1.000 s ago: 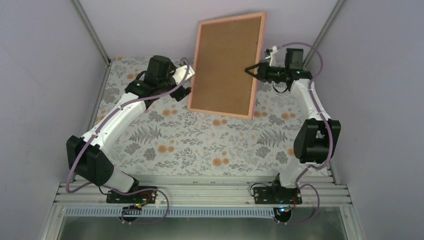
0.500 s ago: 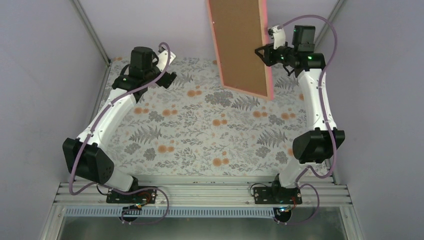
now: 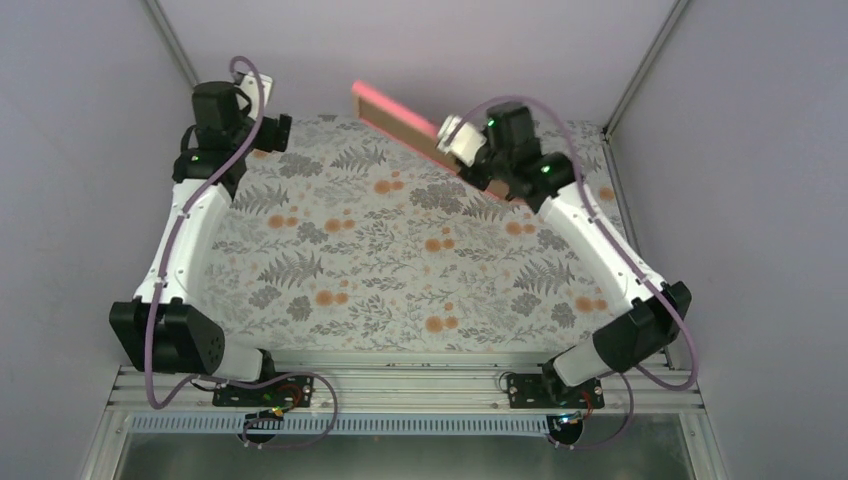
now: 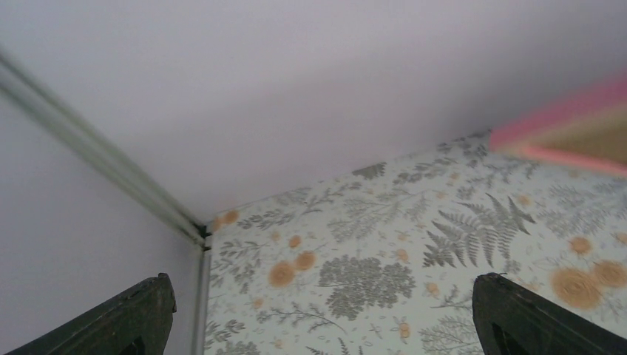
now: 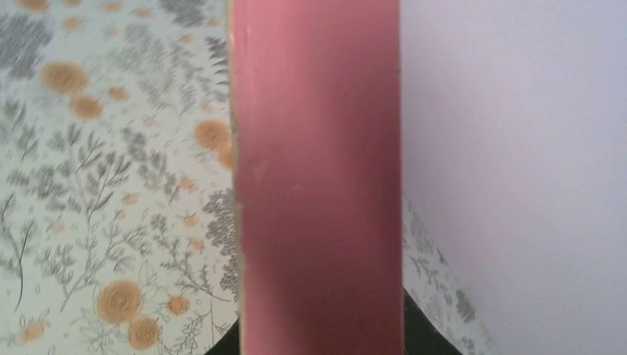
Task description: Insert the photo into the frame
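The pink frame (image 3: 392,107) hangs tilted and edge-on above the back of the table, a strip of its brown backing showing beside the pink edge. My right gripper (image 3: 478,165) is shut on it near its lower right end. In the right wrist view the frame's pink edge (image 5: 318,170) fills the middle, with dark fingers (image 5: 418,329) at either side of it. My left gripper (image 3: 273,133) stands open and holds nothing at the back left corner, apart from the frame. The frame's corner (image 4: 584,129) shows at the right of the left wrist view. The photo is out of view.
A floral cloth (image 3: 400,270) covers the table. Lilac walls close in the back and both sides, with a metal post (image 4: 96,170) in the back left corner close to my left gripper (image 4: 333,325). The arms' bases sit on a rail (image 3: 400,385) at the near edge.
My right arm has swung the frame from facing the camera to edge-on and carried it down and left. My left arm has drawn back to the back left corner, still open.
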Tool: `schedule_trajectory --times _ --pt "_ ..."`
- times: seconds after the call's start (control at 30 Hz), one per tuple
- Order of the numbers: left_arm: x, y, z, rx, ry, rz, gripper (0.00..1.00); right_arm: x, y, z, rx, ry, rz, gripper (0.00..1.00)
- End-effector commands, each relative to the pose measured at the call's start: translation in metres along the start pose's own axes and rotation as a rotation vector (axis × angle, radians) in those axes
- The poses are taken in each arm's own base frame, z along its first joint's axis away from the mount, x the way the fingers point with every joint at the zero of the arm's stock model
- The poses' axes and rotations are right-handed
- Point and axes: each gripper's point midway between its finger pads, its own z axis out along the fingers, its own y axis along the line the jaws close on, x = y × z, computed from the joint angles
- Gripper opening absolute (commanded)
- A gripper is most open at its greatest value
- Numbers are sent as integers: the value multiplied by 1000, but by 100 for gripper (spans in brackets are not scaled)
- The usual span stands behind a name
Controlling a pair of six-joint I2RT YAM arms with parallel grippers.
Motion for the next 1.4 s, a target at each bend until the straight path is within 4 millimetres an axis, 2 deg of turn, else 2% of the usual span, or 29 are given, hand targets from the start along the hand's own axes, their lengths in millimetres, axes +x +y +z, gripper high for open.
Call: schedule_trajectory --times 0.0,0.13,0.33,0.63,0.77,1.0,1.2,1.3,1.37 --pt "-21 27 -27 -35 -81 -98 100 -36 7 -6 217 -101 -260 4" --pt "-19 38 -33 -42 -88 -117 100 -29 62 2 176 -123 -375 4" --pt "-14 30 -36 -1 -88 -117 100 -3 132 18 133 -131 -489 4" --pt "-8 20 -32 44 -79 -121 100 46 209 37 3 -164 -567 48" --pt "-2 17 -28 55 -66 -121 100 61 234 45 -78 -166 -564 57" --pt "8 11 -23 81 -45 -121 100 94 265 71 -171 -125 -537 62" --pt "14 8 -21 93 -31 -119 100 103 284 74 -262 -128 -516 83" --pt "15 5 -20 107 -29 -113 100 108 294 70 -329 -116 -507 90" --pt "16 1 -20 131 -26 -104 100 110 302 64 -398 -101 -490 99"
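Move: Over the bare flowered cloth, the right hand pinches the back-side-toward-the-robot frame by one edge, high in the air. The open patch where the frame will lie has its middle about 10 cm to this hand's left, practically level with it fore-and-aft, and some 28 cm below. From the empty left hand, that same patch is about 32 cm to the right, 6 cm nearer the base and 29 cm down. Lowering the held frame to the cloth, the right hand sweeps down about 26 cm, back some 16 cm and to the left, turning roughly 30 degrees counter-clockwise and rolling its left side down. The pinch holds for the first part, then the fingers open wide while the hand is still sinking to the near edge. The left hand, open, bobs up about 3 cm and settles again. ##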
